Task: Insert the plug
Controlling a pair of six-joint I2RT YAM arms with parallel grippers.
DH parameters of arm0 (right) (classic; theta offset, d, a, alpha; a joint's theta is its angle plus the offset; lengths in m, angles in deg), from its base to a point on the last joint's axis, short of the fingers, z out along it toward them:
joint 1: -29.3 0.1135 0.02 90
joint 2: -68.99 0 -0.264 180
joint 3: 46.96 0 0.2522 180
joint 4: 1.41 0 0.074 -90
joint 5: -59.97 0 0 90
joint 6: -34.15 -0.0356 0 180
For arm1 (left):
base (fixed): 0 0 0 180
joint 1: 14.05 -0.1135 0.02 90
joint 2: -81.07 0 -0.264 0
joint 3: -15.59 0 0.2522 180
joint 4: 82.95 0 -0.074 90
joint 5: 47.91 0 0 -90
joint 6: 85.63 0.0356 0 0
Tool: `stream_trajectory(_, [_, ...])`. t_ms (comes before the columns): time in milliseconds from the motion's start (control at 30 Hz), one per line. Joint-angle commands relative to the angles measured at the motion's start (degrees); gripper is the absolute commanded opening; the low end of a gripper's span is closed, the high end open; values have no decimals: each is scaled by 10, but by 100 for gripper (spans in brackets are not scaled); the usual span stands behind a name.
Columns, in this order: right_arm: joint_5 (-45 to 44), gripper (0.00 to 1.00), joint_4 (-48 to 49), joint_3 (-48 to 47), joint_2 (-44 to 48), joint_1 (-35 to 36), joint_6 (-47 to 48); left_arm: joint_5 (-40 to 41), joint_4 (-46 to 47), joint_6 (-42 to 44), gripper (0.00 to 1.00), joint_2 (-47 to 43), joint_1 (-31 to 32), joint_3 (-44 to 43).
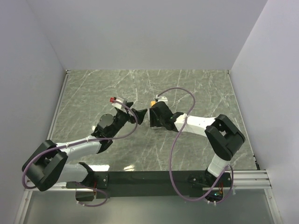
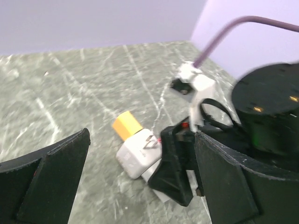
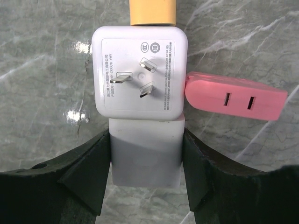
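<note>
A white square plug lies on the marble with its three prongs facing up and an orange piece at its far end. Against its near side sits a white block, and my right gripper is shut on that block, one finger on each side. A pink socket piece with two slots touches the plug's right edge. My left gripper stands wide open facing the plug and the orange piece, with nothing between its fingers. In the top view both grippers, left and right, meet mid-table.
The right arm's black finger and its white wrist camera with a purple cable crowd the right side of the left wrist view. White walls enclose the marble table on three sides.
</note>
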Motion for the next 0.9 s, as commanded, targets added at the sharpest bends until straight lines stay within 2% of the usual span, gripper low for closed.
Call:
stream_trajectory(0, [-52,11,-6,-10,-2,3,-14,37,-22,-53,100,-27,-13,2])
stream_trajectory(200, [-39,33,14,1,36,4,-9,59,-76,-76,99,-51,-28,-10])
stream_trajectory(400, [-21,48,54,28,94,6,5,76,-124,-86,99,-67,-36,-21])
stream_trajectory(467, [-25,51,64,36,117,6,14,80,-143,-91,100,-73,-42,-26])
stream_trajectory(500, [-24,58,68,38,125,6,18,83,-148,-91,99,-73,-42,-28])
stream_trajectory(533, [-20,82,75,42,140,6,27,90,-155,-91,99,-76,-44,-32])
stream_trajectory(567, [-19,94,78,44,147,6,31,94,-164,-91,99,-77,-46,-34])
stream_trajectory(733, [-17,95,98,62,177,6,41,104,-192,-92,99,-77,-58,-47])
stream_trajectory(867, [-52,95,113,94,214,5,30,109,-215,-102,99,-86,-66,-52])
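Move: The white block is already between the right gripper's fingers, its middle at the hand point. From that hand the pronged adapter sits about 5 cm ahead and 1 cm left, the orange block about 9 cm ahead and 1 cm left, and the pink piece about 4 cm ahead and 4 cm right, all roughly level with the hand. From the empty left gripper the white block lies about 3 cm ahead, 8 cm right and 17 cm below. Keep the right gripper's hold on the white block at first, easing it back and right about 1 cm as the hand begins to rise. Then open the fingers to free the block and lift quickly, about 10 cm in all, tips swinging upward. Meanwhile draw the open left gripper some 6 cm left and slightly forward, away from the blocks, turning it counter-clockwise and tipping it down. ##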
